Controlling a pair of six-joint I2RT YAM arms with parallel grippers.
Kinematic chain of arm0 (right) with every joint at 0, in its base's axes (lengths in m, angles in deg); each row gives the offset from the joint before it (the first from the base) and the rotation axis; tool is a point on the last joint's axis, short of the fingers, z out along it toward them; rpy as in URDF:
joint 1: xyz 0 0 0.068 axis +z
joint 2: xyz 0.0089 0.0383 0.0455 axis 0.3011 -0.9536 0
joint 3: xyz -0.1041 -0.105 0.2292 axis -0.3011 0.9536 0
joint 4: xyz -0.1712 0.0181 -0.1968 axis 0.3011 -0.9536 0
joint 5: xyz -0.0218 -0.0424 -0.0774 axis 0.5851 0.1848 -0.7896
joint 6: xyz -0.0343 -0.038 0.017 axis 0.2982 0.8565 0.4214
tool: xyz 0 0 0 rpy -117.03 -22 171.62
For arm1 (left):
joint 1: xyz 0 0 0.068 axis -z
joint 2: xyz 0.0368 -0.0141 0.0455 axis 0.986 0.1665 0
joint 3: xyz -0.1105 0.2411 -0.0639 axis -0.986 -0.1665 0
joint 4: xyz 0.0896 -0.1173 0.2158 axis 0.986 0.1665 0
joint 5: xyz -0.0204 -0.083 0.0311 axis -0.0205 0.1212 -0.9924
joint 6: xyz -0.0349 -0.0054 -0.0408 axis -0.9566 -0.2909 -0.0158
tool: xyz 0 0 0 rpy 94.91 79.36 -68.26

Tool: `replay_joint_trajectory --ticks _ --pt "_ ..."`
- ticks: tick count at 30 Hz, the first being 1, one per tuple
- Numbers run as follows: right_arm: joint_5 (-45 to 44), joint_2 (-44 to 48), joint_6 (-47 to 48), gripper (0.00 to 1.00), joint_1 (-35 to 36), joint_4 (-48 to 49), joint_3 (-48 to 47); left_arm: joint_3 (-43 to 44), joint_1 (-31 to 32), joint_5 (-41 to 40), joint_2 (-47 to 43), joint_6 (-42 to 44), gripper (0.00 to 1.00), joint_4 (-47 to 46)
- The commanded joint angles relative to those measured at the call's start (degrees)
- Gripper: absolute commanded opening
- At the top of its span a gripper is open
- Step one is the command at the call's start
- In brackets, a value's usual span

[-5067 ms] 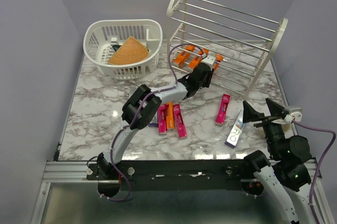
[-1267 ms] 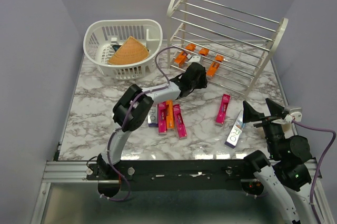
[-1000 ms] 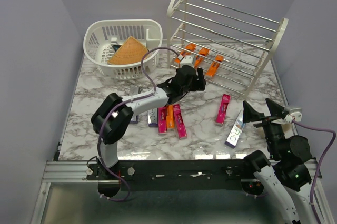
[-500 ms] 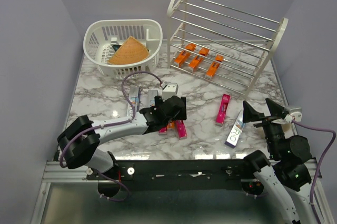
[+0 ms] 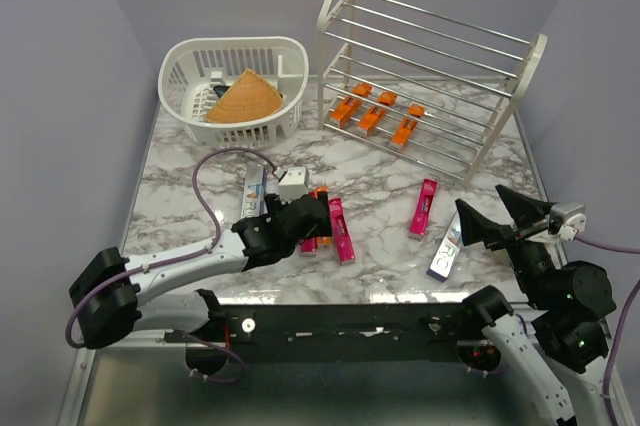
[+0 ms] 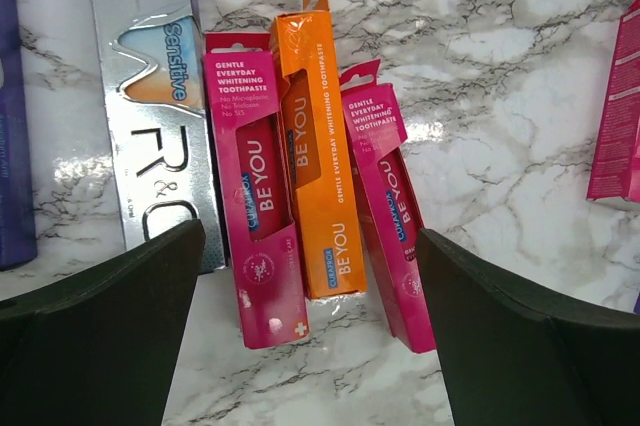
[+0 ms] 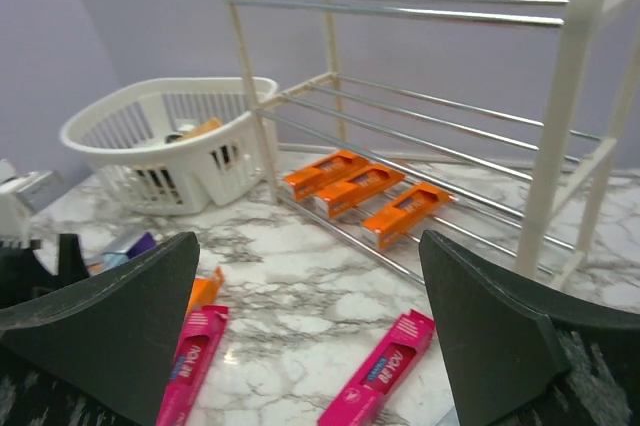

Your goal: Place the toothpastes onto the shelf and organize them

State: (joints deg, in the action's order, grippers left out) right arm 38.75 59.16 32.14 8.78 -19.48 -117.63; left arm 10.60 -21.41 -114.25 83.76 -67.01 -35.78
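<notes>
The cream shelf [image 5: 335,8] stands at the back right, and three orange toothpastes [image 5: 374,116] lie on its lowest rods. My left gripper [image 5: 300,221] hovers open and empty over a row of cartons on the marble. In the left wrist view that gripper [image 6: 312,346] frames the near ends of a silver carton [image 6: 155,96], a pink one [image 6: 255,186], an orange one [image 6: 318,156] and another pink one [image 6: 390,206]. A lone pink carton [image 5: 424,208] and a silver carton [image 5: 446,246] lie further right. My right gripper [image 5: 497,218] stays open above the table's right front.
A white slotted basket [image 5: 180,66] holding a tan woven cone [image 5: 245,98] sits at the back left. Grey walls close in on both sides. From the right wrist, the shelf [image 7: 570,96], the basket [image 7: 170,146] and a pink carton [image 7: 380,381] show.
My left arm has pulled back from the shelf to the front of the table, over the row of cartons, its jaws spreading wider. The right arm shifted slightly.
</notes>
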Motion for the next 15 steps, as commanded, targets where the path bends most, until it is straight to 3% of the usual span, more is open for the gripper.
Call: replay_joint_trajectory --ticks 1,5,10,15 --pt "14.19 -12.55 -5.65 1.00 0.50 -2.75 -6.86 -1.57 -0.46 -5.45 -7.42 -0.69 0.99 4.66" --pt "24.02 -27.52 -8.46 1.00 0.50 -2.05 -10.03 -4.11 -1.95 -7.56 -13.84 -0.69 0.99 7.65" --pt "29.84 -46.59 -12.24 1.00 0.68 -0.64 -15.39 -7.54 -4.68 -6.51 -24.20 -1.30 0.99 11.52" --pt "22.84 -64.94 -15.67 1.00 5.41 0.41 -21.72 -8.86 -6.18 -7.12 -30.99 0.27 0.99 14.60"
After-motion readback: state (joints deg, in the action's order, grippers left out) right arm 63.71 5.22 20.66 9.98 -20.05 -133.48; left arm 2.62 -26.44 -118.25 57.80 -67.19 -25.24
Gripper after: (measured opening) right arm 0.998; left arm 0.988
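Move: My right hand is heading for the toothpaste cluster; its rightmost pink box lies about 11 cm ahead, 22 cm to my left and some 31 cm below. The orange box stands roughly 3 cm farther out and 5 cm left of that one. A lone pink box is about 17 cm ahead of my right hand and 3 cm left, equally low. From my left hand, the rightmost pink box of the cluster is some 4 cm ahead, 8 cm right and 10 cm below. I swing my right hand, empty and wide open, about 14 cm left towards the cluster, rising slightly at first, then reaching 9 cm forward and sinking as much, while the wrist tips some 40 degrees down and turns counter-clockwise. My left hand clears away leftward over the silver boxes, climbing a little, its fingers still open. ##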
